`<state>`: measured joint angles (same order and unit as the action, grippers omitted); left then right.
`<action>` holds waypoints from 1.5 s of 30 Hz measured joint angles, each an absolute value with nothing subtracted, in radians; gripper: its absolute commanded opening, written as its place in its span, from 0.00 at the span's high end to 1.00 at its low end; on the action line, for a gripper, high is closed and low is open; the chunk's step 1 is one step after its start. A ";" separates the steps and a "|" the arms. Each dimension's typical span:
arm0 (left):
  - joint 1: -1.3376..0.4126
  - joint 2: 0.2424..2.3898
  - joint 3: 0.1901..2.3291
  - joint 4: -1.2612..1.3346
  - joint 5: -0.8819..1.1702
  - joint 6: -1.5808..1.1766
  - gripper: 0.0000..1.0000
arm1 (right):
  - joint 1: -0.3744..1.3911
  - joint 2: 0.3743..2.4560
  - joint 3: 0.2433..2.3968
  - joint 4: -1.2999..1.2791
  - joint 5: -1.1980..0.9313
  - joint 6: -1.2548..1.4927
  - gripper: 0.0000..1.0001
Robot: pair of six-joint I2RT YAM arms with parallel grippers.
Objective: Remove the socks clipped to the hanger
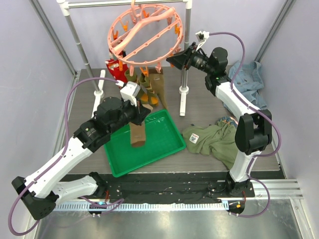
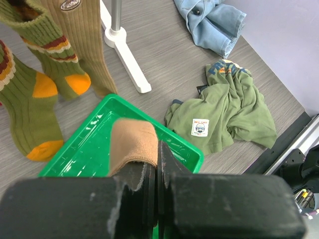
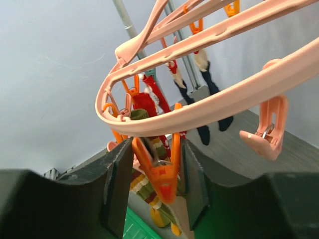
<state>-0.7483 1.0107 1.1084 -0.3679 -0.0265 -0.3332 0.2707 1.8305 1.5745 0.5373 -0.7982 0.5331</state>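
Observation:
The salmon-pink round hanger point(image 1: 147, 31) hangs from the white rack. Red socks point(image 1: 115, 69) and olive socks with orange toes point(image 1: 149, 88) dangle from its pegs. My left gripper point(image 1: 141, 112) is shut on a tan sock point(image 2: 132, 144), which hangs over the green tray point(image 2: 79, 154). My right gripper point(image 3: 155, 149) is up at the hanger rim point(image 3: 209, 104), open, with an orange peg point(image 3: 164, 172) between its fingers; the left finger touches the peg's arm. Navy socks point(image 3: 217, 107) and a red sock point(image 3: 147, 104) hang beyond. Olive striped socks point(image 2: 30, 99) hang beside a tan ribbed one point(image 2: 84, 45).
An olive-green shirt point(image 1: 214, 139) lies crumpled right of the tray point(image 1: 164, 149). A blue denim garment point(image 1: 249, 79) lies at the back right. The white rack's pole and foot point(image 1: 183, 94) stand between the hanging socks and the right arm.

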 measured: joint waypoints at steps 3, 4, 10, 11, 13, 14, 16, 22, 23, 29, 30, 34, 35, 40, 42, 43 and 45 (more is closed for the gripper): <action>-0.748 1.007 1.108 -0.371 -0.027 -0.336 1.00 | 0.271 1.830 1.567 0.540 -0.775 0.553 0.35; -0.748 1.005 1.108 -0.375 -0.027 -0.337 1.00 | 0.271 1.827 1.559 0.541 -0.771 0.559 0.33; -0.748 0.969 1.109 -0.442 -0.053 -0.344 1.00 | 0.271 1.776 1.454 0.485 -0.713 0.554 0.27; -0.748 0.959 1.109 -0.456 -0.058 -0.348 1.00 | 0.271 1.763 1.439 0.464 -0.704 0.551 0.26; -0.748 0.942 1.110 -0.486 -0.068 -0.359 1.00 | 0.271 1.730 1.402 0.422 -0.688 0.538 0.26; -0.748 0.936 1.110 -0.500 -0.072 -0.364 1.00 | 0.271 1.710 1.378 0.413 -0.680 0.532 0.26; -0.748 0.930 1.110 -0.523 -0.078 -0.377 1.00 | 0.271 1.663 1.322 0.387 -0.665 0.519 0.26; -0.748 0.933 1.053 -0.559 -0.097 -0.440 1.00 | 0.271 1.494 1.138 0.358 -0.599 0.504 0.27; -0.748 0.939 1.037 -0.564 -0.106 -0.455 1.00 | 0.271 1.468 1.111 0.358 -0.588 0.504 0.27; -0.748 1.013 0.983 -0.575 -0.122 -0.535 0.61 | 0.274 1.427 1.071 0.337 -0.525 0.493 0.28; -0.748 1.023 0.974 -0.573 -0.121 -0.546 0.46 | 0.275 1.427 1.071 0.329 -0.520 0.491 0.28; -0.748 1.037 0.955 -0.573 -0.119 -0.574 0.27 | 0.294 1.427 1.071 0.294 -0.469 0.466 0.28; -0.748 1.037 0.956 -0.569 -0.120 -0.572 0.24 | 0.302 1.427 1.071 0.286 -0.454 0.452 0.28; -0.748 1.037 1.008 -0.565 -0.142 -0.538 0.10 | 0.363 1.448 1.076 0.273 -0.411 0.393 0.28; -0.748 1.038 1.057 -0.561 -0.165 -0.504 0.03 | 0.386 1.473 1.086 0.273 -0.406 0.374 0.28; -0.748 1.039 1.084 -0.555 -0.179 -0.486 0.00 | 0.395 1.488 1.093 0.277 -0.404 0.364 0.28; -0.748 1.041 1.137 -0.541 -0.210 -0.441 0.00 | 0.413 1.520 1.104 0.282 -0.402 0.346 0.28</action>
<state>-0.7483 1.0409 1.1366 -0.5407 -0.2104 -0.4408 0.4133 1.5200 1.1042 0.2817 -0.4015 0.3462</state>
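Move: The green tray lies beneath the left hand, its middle about 1 cm farther out, 2 cm to the left and 28 cm below. From that hand the striped socks hang some 19 cm ahead, 3 cm left and 10 cm lower. From the right hand, the orange clip sits level between its fingers; the hanging brown sock is about 2 cm back, 7 cm left and 18 cm down. Still pinching the freed brown sock, the left hand eases a little back and left, lowers it about 12 cm towards the tray while tipping down some 20 degrees, opens wide to let go, then rises about 8 cm. The right fingers open further and come clear of the orange clip, withdrawing down about 12 cm and back 6 cm, first drifting right, then left again. ##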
